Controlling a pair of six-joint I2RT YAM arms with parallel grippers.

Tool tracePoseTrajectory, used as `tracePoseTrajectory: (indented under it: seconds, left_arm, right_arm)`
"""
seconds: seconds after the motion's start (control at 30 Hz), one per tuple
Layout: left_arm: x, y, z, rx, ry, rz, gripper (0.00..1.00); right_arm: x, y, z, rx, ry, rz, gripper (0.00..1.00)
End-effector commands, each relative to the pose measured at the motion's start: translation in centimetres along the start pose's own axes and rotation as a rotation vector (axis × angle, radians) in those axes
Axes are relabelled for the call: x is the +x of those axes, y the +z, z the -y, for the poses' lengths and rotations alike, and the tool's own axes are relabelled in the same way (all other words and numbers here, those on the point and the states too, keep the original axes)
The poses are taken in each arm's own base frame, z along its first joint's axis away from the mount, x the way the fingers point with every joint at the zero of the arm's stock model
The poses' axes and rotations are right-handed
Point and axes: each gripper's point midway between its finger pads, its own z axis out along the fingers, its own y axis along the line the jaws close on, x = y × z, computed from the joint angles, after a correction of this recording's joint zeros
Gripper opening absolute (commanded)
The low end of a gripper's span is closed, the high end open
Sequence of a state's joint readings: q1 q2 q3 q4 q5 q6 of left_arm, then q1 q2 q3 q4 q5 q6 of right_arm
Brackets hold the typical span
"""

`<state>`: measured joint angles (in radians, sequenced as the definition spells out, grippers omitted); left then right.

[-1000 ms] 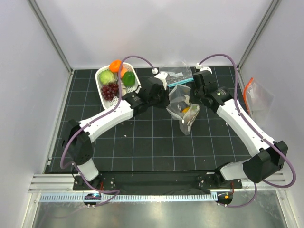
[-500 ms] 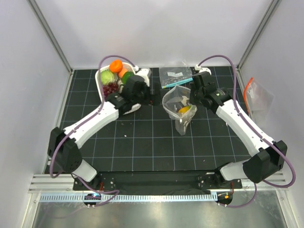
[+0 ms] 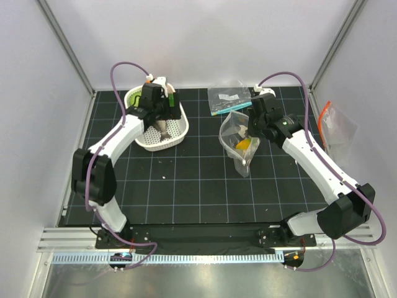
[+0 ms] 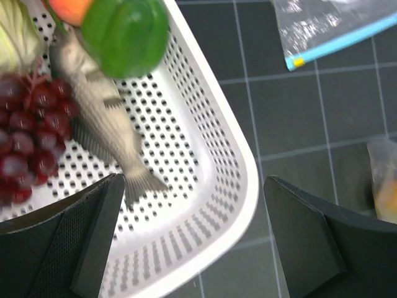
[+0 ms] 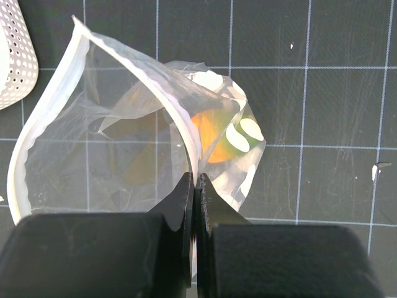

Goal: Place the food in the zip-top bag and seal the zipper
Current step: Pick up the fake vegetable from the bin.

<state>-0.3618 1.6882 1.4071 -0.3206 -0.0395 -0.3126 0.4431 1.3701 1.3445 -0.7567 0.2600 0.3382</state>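
The zip-top bag (image 3: 239,152) hangs with its mouth spread. My right gripper (image 5: 193,180) is shut on its zipper (image 5: 177,112) edge, and a yellow-orange piece of food (image 5: 214,139) lies inside. Over the right side of the white basket (image 4: 239,180) my left gripper (image 4: 193,186) hovers, open and holding nothing. Below it in the basket lie a green pepper (image 4: 124,34), purple grapes (image 4: 28,136), a pale green cabbage (image 4: 12,37), an orange piece (image 4: 71,9) and a grey toy fish (image 4: 102,115). In the top view my left gripper (image 3: 160,124) hides most of this food.
A smaller clear bag with a teal strip (image 3: 229,99) lies at the back, between basket and right arm. A clear bag with an orange strip (image 3: 335,127) rests by the right wall. Grey walls close in the black gridded mat (image 3: 198,180).
My left arm has swung away from the bag's mouth, left and back to the basket, and its jaws have opened wide. My right gripper keeps its hold on the bag's edge.
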Motion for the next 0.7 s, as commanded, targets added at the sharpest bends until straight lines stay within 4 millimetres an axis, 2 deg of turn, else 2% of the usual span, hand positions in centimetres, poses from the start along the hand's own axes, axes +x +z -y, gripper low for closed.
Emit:
tracePoseTrajectory:
  seconds: [0.0, 0.07, 0.1, 0.17, 0.2, 0.27, 0.3, 0.33, 0.47, 0.5, 0.53, 0.67]
  left_arm:
    - [-3.9, 2.3, -0.6, 0.049, 0.018, 0.077, 1.00]
    - [-5.5, 3.1, -1.3, 0.045, 0.015, 0.105, 1.00]
    - [-4.8, 4.6, -1.8, 0.030, 0.018, 0.088, 1.00]
    - [-5.9, 5.7, -2.1, 0.026, 0.026, 0.120, 1.00]
    - [-5.3, 7.1, -2.5, 0.022, 0.025, 0.104, 1.00]
    - [-6.0, 8.3, -2.9, 0.026, 0.018, 0.117, 1.00]
    - [-5.0, 9.8, -3.4, 0.022, 0.013, 0.092, 1.00]
    - [-5.9, 10.1, -3.3, 0.029, 0.011, 0.109, 1.00]
    - [-5.8, 12.8, -4.8, 0.004, 0.016, 0.124, 1.00]
    - [-6.4, 13.2, -5.0, -0.001, 0.016, 0.143, 1.00]
    - [-5.7, 14.2, -5.7, -0.015, 0.013, 0.131, 1.00]
    - [-5.4, 15.6, -6.6, -0.027, -0.015, 0.126, 1.00]
  right_arm:
    - [-1.8, -1.0, -0.7, -0.037, -0.002, 0.050, 0.01]
    - [-1.6, -0.9, -0.8, -0.042, -0.007, 0.047, 0.01]
    - [-1.6, -1.0, -0.7, -0.041, -0.007, 0.048, 0.01]
    - [-1.6, -1.2, -0.7, -0.046, -0.006, 0.050, 0.01]
    - [-1.6, -1.3, -0.8, -0.052, -0.006, 0.049, 0.01]
    - [-1.6, -1.5, -0.9, -0.063, -0.006, 0.053, 0.01]
    - [-1.7, -1.6, -0.9, -0.066, -0.003, 0.058, 0.01]
    - [-1.8, -1.7, -1.0, -0.070, -0.003, 0.062, 0.01]
    - [-2.0, -2.1, -1.0, -0.079, -0.004, 0.066, 0.01]
    - [-1.9, -2.1, -1.1, -0.080, -0.008, 0.065, 0.01]
    - [-1.9, -2.1, -1.1, -0.080, -0.009, 0.063, 0.01]
    - [-1.7, -2.2, -0.9, -0.076, -0.013, 0.060, 0.01]
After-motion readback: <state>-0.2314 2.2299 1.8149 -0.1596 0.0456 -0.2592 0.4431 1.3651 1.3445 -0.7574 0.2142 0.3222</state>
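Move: The green pepper in the bin lies about 16 cm ahead of the left hand, 4 cm to its left and 10 cm below it. In the bin around it, all from the left hand, the peach is some 22 cm ahead and 7 cm left, the fish about 8 cm ahead and 8 cm left, and the grapes about 8 cm ahead and 15 cm left. From the right hand the pepper is roughly 27 cm ahead and 28 cm left. The left hand reaches forward about 14 cm over the right side of the bin and sinks some 8 cm as it goes, the descent growing steeper near the end, so that its slanting fingers, still wide open and with the wrist hardly turning, come close above the green pepper without closing on it. The right hand stays almost in place, its shut fingers keeping their pinch on the edge of the open bag. ##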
